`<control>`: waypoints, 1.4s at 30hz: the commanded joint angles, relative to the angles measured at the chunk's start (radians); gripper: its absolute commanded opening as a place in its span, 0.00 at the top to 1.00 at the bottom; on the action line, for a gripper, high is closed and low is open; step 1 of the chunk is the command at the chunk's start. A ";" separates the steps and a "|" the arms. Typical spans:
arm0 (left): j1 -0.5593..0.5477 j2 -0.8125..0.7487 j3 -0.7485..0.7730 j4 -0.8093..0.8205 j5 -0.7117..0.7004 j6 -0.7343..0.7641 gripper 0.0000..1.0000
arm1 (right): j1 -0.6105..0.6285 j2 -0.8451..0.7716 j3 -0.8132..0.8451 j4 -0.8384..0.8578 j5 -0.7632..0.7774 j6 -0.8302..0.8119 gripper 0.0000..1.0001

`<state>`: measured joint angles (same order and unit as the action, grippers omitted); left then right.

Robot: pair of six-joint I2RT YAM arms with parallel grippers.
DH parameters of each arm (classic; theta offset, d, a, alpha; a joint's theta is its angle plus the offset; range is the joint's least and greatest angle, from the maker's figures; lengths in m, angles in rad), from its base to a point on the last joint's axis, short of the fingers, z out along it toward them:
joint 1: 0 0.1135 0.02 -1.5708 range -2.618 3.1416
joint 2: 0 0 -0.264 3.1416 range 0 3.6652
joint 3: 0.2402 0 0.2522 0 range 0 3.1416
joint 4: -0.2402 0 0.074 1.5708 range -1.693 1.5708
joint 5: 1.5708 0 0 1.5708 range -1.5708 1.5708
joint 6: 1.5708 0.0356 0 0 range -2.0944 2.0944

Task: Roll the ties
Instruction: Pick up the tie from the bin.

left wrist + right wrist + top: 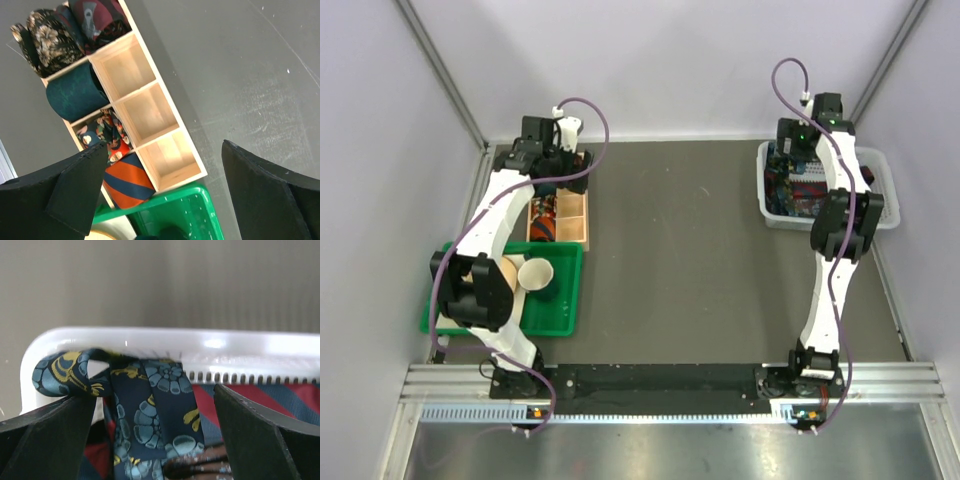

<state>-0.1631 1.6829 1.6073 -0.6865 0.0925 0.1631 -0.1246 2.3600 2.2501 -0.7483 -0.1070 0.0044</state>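
Loose ties [793, 196] lie heaped in a white basket [882, 170] at the back right. My right gripper [792, 150] hangs over its far left corner, open. In the right wrist view the right gripper [155, 394] straddles a dark blue tie with pale blue and yellow flowers [162, 405] draped at the basket rim [175, 337], beside a red and blue striped tie [282, 396]. My left gripper [164, 145] is open above a wooden compartment box [150, 90]. One column holds rolled ties: floral dark [47, 40], teal [75, 92], multicoloured [102, 132], orange and navy striped [125, 180].
The box's other column of compartments [147, 115] is bare wood but for a dark red tie at the far end. A green tray [560, 320] with a paper cup [535, 275] sits just nearer than the wooden box [575, 215]. Grey walls close in the table on three sides.
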 commanded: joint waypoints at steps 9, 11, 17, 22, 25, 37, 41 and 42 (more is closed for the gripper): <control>-0.003 -0.008 0.045 -0.074 0.010 -0.002 0.01 | 0.013 0.042 0.083 0.069 -0.109 0.048 0.01; -0.003 -0.009 0.039 -0.076 0.018 -0.004 0.01 | 0.013 0.033 0.063 0.069 -0.126 0.048 0.01; -0.003 -0.012 0.042 -0.085 0.036 0.019 0.01 | 0.013 0.038 0.048 0.069 -0.155 0.045 0.01; -0.003 -0.011 0.060 -0.100 0.056 0.039 0.01 | 0.013 0.027 0.023 0.046 -0.172 0.043 0.01; -0.003 -0.011 0.060 -0.104 0.064 0.036 0.01 | 0.013 0.022 -0.003 0.078 -0.111 0.061 0.01; -0.003 -0.003 0.060 -0.102 0.078 0.039 0.01 | -0.007 0.025 0.016 0.105 -0.092 0.066 0.59; -0.003 -0.003 0.059 -0.088 0.075 0.046 0.01 | -0.015 -0.027 0.009 0.102 -0.105 0.049 0.94; -0.003 -0.005 0.056 -0.084 0.076 0.046 0.01 | -0.018 -0.045 0.002 0.101 -0.117 0.046 1.00</control>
<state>-0.1638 1.6936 1.6234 -0.7887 0.1528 0.1940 -0.1291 2.4058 2.2475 -0.6849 -0.1909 0.0647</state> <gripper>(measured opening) 0.990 0.111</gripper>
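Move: The blue-and-yellow patterned tie sits in the bin's far left corner, only about 1 cm ahead of the open right gripper, 2 cm left and roughly 3 cm below. The red-striped tie lies some 6 cm to the gripper's right, level with it fore and aft and about 6 cm down; the bin's far left corner is around 4 cm ahead and 9 cm left. From the left gripper, the patterned tie is about 12 cm ahead, nearly 58 cm right and 12 cm lower. Slide the open right gripper almost 2 cm forward and about 3 cm left over the patterned tie, letting its left side roll up slightly. Then sink roughly 2 cm while easing back to the right, and close the fingers to pinch the tie's cloth just inside the bin's far wall. Let the empty left gripper draw back a little. ##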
